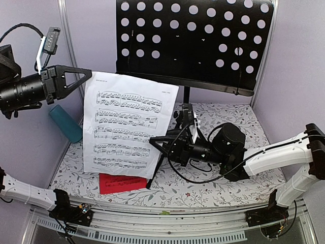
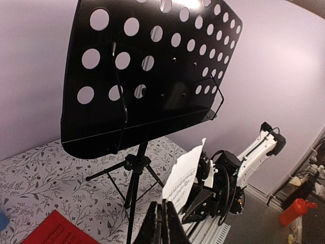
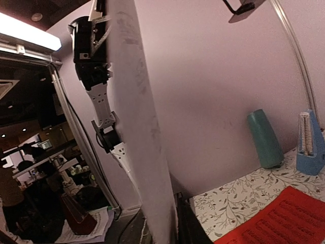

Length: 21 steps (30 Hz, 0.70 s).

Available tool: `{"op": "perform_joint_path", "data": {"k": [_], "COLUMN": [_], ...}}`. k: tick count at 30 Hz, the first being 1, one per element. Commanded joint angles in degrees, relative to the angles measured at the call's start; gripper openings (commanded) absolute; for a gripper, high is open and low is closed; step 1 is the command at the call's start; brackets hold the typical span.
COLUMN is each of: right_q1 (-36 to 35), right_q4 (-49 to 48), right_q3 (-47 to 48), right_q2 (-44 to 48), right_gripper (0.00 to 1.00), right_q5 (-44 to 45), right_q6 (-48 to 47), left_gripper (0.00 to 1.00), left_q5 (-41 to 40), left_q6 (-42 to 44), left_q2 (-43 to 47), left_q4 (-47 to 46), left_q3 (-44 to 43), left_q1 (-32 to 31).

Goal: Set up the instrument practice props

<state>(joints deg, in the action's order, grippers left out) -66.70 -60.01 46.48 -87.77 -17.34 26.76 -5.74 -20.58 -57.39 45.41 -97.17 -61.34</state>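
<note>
The white sheet of music [image 1: 127,127] hangs in the air in front of the black music stand [image 1: 193,40], below its perforated desk. My left gripper [image 1: 90,76] is shut on the sheet's upper left corner. My right gripper [image 1: 152,141] is closing on its lower right edge. The right wrist view has the sheet [image 3: 137,127] edge-on, pressed against one dark finger [image 3: 189,226]; the other finger is hidden behind it. The red sheet of music [image 1: 122,182] lies flat on the table under the white one. The blue metronome [image 3: 310,145] stands by the wall.
A teal cylinder cup [image 1: 65,123] leans at the left wall, next to the metronome. The stand's tripod legs [image 2: 109,170] spread over the flowered table cover [image 1: 228,183]. Walls close in the table on the left, the back and the right.
</note>
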Motion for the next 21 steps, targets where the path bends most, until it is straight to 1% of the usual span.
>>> {"op": "perform_joint_path", "data": {"k": [1, 2, 3, 5, 6, 7, 8, 10, 11, 14, 16, 19, 21], "right_q1": [0.2, 0.2, 0.0, -0.2, -0.6, -1.0, -1.3, -1.4, -1.5, -1.4, -1.4, -1.5, -1.4], "right_q4": [5.6, 7.7, 10.8, 17.8, 21.6, 25.0, 28.3, 34.6, 38.1, 49.4, 57.2, 69.4, 75.5], "right_q3": [3.3, 3.7, 4.7, 6.9, 8.0, 9.1, 10.1, 12.1, 13.4, 17.8, 22.0, 31.6, 37.0], "right_q2": [4.5, 5.7, 6.6, 8.5, 9.4, 10.6, 11.8, 14.2, 15.4, 18.4, 19.3, 19.4, 19.5], "right_gripper": [0.08, 0.03, 0.0, 0.0, 0.0, 0.0, 0.0, 0.0, 0.0, 0.0, 0.0, 0.0, 0.0], "right_q5": [0.4, 1.4, 2.5, 4.5, 6.0, 7.3, 8.4, 10.7, 11.8, 13.9, 14.2, 15.8, 18.0], "right_q6": [2.3, 2.4, 2.5, 1.9, 1.4, 0.6, -0.6, -1.5, -1.8, -3.7, -5.6, -8.6, -10.1], "left_gripper": [0.0, 0.0, 0.0, 0.0, 0.02, 0.12, 0.18, 0.28, 0.32, 0.4, 0.42, 0.43, 0.43], "left_q5": [-3.3, -3.3, -3.4, -3.2, -2.7, -2.1, -1.7, -0.7, -0.4, 2.0, 4.0, 5.9, 6.3], "left_q6": [0.9, 1.3, 1.6, 1.9, 2.0, 2.1, 2.2, 2.8, 3.1, 4.0, 4.5, 4.8, 4.5], "left_q2": [-1.5, -1.7, -1.8, -1.7, -1.7, -1.7, -1.8, -2.2, -2.5, -3.3, -4.0, -5.4, -6.5], "left_q4": [-1.2, -1.7, -2.1, -3.4, -4.4, -5.3, -6.2, -8.1, -9.3, -13.0, -15.3, -18.2, -19.7], "left_q3": [0.4, 0.7, 1.0, 2.1, 2.8, 3.4, 4.1, 5.1, 5.7, 7.0, 7.2, 7.0, 6.9], "left_q1": [0.8, 1.3, 2.0, 4.4, 5.6, 6.7, 7.6, 9.1, 9.6, 10.9, 11.4, 11.8, 11.9]}}
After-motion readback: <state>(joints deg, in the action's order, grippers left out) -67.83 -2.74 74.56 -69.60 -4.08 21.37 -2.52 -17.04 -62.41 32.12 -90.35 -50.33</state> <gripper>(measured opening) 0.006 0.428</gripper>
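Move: My left hand pinches the sheet music's top-left corner; the sheet's middle hangs about 12 cm to its right and 14 cm below, roughly level with it fore and aft. The stand's desk is centred some 17 cm ahead and 30 cm right of that hand, 3 cm higher. My part-open right hand is at the sheet's right edge, the sheet's middle 8 cm left and 4 cm up. The red sheet lies about 5 cm ahead, 19 cm left and 33 cm below the right hand. I finish closing my right fingers on the sheet's right edge, then lift it about 14 cm with a 5 cm drift to the right, swinging the hand a little clockwise, towards the stand's desk. My left hand carries its corner forward, then opens partway and lets go, ending about 7 cm farther forward with its fingers gaping beside the sheet's left edge. ##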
